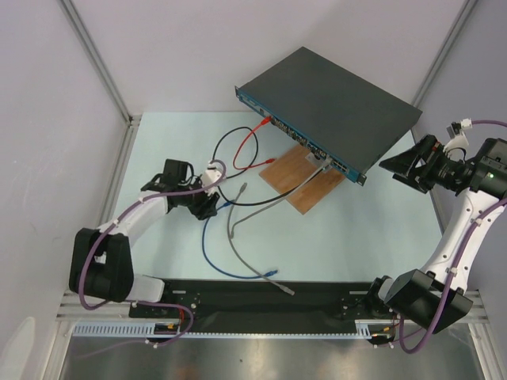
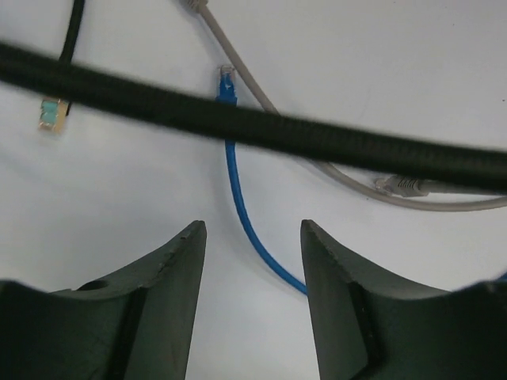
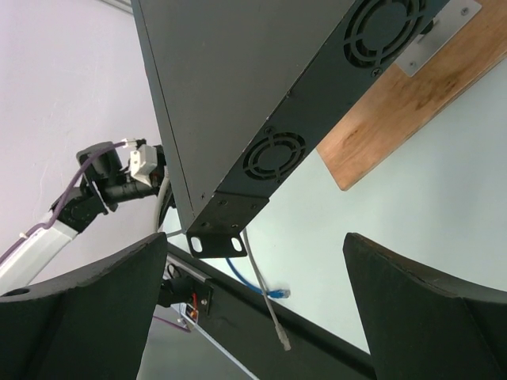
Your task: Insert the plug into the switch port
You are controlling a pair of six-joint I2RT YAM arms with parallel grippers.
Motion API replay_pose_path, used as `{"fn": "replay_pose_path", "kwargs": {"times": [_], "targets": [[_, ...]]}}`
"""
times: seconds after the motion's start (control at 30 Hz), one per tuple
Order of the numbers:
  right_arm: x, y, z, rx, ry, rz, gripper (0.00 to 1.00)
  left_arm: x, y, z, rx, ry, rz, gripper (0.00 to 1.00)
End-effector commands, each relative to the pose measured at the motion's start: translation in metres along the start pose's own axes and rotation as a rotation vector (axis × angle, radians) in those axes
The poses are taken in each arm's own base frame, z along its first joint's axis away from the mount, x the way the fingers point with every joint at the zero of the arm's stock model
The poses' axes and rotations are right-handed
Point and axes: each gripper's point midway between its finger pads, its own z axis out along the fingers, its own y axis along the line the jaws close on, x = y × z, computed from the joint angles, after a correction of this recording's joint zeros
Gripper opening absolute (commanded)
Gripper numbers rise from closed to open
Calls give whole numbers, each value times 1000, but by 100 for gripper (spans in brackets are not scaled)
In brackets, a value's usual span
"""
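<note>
The switch (image 1: pixel 329 99) is a flat black box with a blue front strip of sockets (image 1: pixel 297 134), resting at the back on a wooden board. Red, black and grey cables hang from its front. My left gripper (image 1: pixel 206 207) is open low over the table; in the left wrist view (image 2: pixel 252 237) a blue cable (image 2: pixel 238 198) runs between its fingers, untouched, and its blue plug (image 2: pixel 226 81) lies ahead. My right gripper (image 1: pixel 396 165) is open and empty beside the switch's right end; its wrist view (image 3: pixel 255 245) shows the vented side (image 3: pixel 273 154).
The wooden board (image 1: pixel 305 178) juts out under the switch. A black cable (image 2: pixel 261 127) crosses close over the left wrist view. A loose grey cable (image 1: pixel 238 237) and the blue cable's other plug (image 1: pixel 273 274) lie near the black front rail (image 1: pixel 261 297). Frame posts stand behind.
</note>
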Motion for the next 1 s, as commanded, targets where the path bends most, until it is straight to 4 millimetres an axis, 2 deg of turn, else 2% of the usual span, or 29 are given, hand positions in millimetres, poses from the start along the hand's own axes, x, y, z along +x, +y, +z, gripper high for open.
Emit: {"fn": "replay_pose_path", "kwargs": {"times": [0.0, 0.23, 0.3, 0.5, 0.57, 0.6, 0.7, 0.73, 0.83, 0.93, 0.97], "targets": [[-3, 7, -4, -2, -10, -34, 100, 0, -7, 21, 32, -5, 67, 57], [-6, 7, -6, 14, -16, -33, 100, 8, 14, 45, -38, 46, 83, 54], [-5, 5, -5, 17, -13, -27, 100, 13, 14, 51, -33, 74, 94, 53], [-11, 3, -4, 21, -20, -26, 100, 18, 28, 54, -110, 118, 130, 37], [-13, 2, -3, 21, -21, -28, 100, 24, 36, 51, -151, 144, 119, 28], [-13, 0, -3, 23, -20, -25, 100, 26, 38, 48, -156, 151, 101, 25], [-16, 2, -4, 18, -23, -36, 100, 36, 47, 33, -159, 158, -6, 7], [-18, 5, -5, 21, -30, -54, 100, 39, 55, 23, -183, 149, -37, 4], [-25, 12, -9, 27, -66, -112, 100, 45, 67, 1, -236, 131, -74, 0], [-30, 17, -11, 20, -86, -147, 100, 33, 74, -32, -282, 62, -89, 0], [-31, 19, -11, 13, -88, -133, 100, 21, 69, -45, -287, 22, -80, 0]]}}
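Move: The blue plug lies roughly 4 cm ahead of the left gripper, 5 cm to its right and 7 cm below; its cable trails back and left, almost under the fingers. From that plug, the black plug is some 7 cm farther out and 5 cm left, the long grey plug 5 cm farther out and 4 cm right, and the short grey plug 9 cm nearer and 1 cm right. From the right gripper, the blue plug is about 45 cm left, 7 cm ahead and 31 cm below. Bring the half-open left gripper down about 6 cm, easing slightly forward, onto the blue cable just behind its plug, and shut the fingers to pinch it. Then draw the cable some 8 cm to the left, lifting about 3 cm late in the pull and turning the hand some 15 degrees counter-clockwise. ##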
